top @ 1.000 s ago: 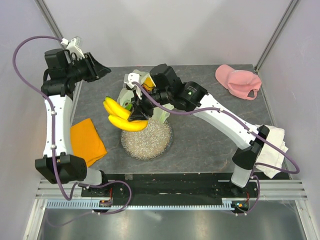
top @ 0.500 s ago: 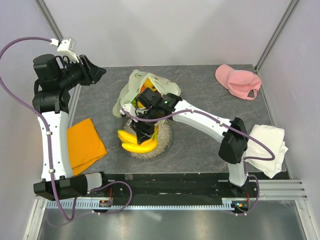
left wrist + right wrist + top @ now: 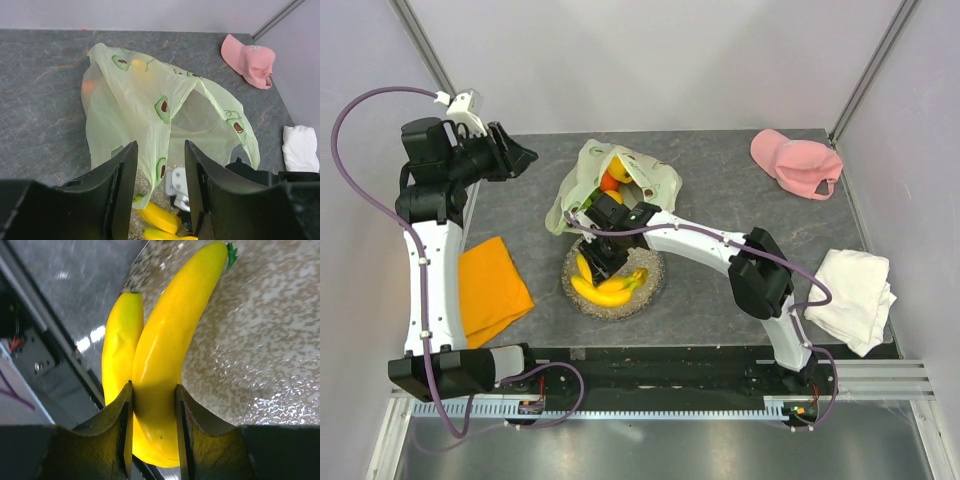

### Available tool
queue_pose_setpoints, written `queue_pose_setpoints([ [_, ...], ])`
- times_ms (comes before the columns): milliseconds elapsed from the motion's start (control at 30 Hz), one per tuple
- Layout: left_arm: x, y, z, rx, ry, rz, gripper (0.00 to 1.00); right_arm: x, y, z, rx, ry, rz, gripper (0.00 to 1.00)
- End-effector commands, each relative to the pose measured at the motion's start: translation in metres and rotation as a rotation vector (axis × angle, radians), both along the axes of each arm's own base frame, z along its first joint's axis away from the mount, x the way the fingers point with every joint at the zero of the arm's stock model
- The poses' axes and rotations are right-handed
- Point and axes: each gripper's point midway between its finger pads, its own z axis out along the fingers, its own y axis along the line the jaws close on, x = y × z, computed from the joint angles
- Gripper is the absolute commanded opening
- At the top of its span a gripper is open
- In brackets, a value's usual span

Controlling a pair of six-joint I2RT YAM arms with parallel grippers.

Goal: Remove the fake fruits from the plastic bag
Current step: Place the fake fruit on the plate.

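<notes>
The pale green plastic bag (image 3: 578,185) with avocado prints lies at mid-table, its mouth open toward the front, facing the plate. An orange fruit (image 3: 608,182) and a yellow fruit (image 3: 619,167) show inside it. My right gripper (image 3: 603,262) is shut on one banana of the yellow banana bunch (image 3: 160,340), low over the near-left part of the speckled plate (image 3: 650,275). Far left of the bag and raised above the table, my left gripper (image 3: 525,157) is open and empty. In the left wrist view the bag (image 3: 150,105) lies beyond the left gripper (image 3: 161,150).
An orange cloth (image 3: 495,285) lies at the table's left edge. A pink cap (image 3: 795,160) sits at the far right corner, and a white folded cloth (image 3: 855,295) at the near right. The right arm stretches across the table's middle to the plate.
My right gripper has carried the banana bunch straight down over the plate, uncovering the bag. The left arm shifted slightly and stays away from the bag.
</notes>
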Motion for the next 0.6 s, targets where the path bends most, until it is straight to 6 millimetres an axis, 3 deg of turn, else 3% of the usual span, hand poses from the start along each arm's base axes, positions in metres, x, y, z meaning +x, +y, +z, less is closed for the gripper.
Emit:
queue_pose_setpoints([
  [0,-0.004,0.002,0.003,0.021,-0.033,-0.001,0.5,0.041,0.024,0.01,0.039,-0.041,-0.271,0.06],
  [133,-0.004,0.003,0.003,0.043,-0.042,0.0,0.5,0.063,0.046,0.021,0.161,-0.007,-0.428,0.11],
  [267,-0.004,0.003,0.001,0.043,-0.033,0.001,0.51,0.076,0.049,0.016,0.136,0.033,-0.583,0.12],
  [433,-0.005,0.0,-0.004,0.018,-0.007,-0.011,0.51,0.073,0.042,0.001,0.086,0.079,-0.666,0.08],
  [567,-0.001,0.0,-0.004,0.006,0.001,-0.009,0.51,0.069,0.043,0.001,0.066,0.103,-0.733,0.04],
])
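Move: The two bananas are already in the right hand's grip, low over the plate, whose middle lies about 2 cm ahead of that hand, 4 cm to its right and 4 cm below. The plastic bag's middle is roughly 20 cm ahead and 4 cm to the right, and the orange cloth some 23 cm to the left and 3 cm back. From the left hand the plate is about 15 cm right, 12 cm back and 32 cm below. The pair of bananas, still pinched between the right fingers, is carried forward and somewhat left across the plate, from near its middle towards its far left part and the bag's near lip, some 7 cm in all. The hand stays low and turns clockwise about 35 degrees on the way, coming to rest near the end without opening. ##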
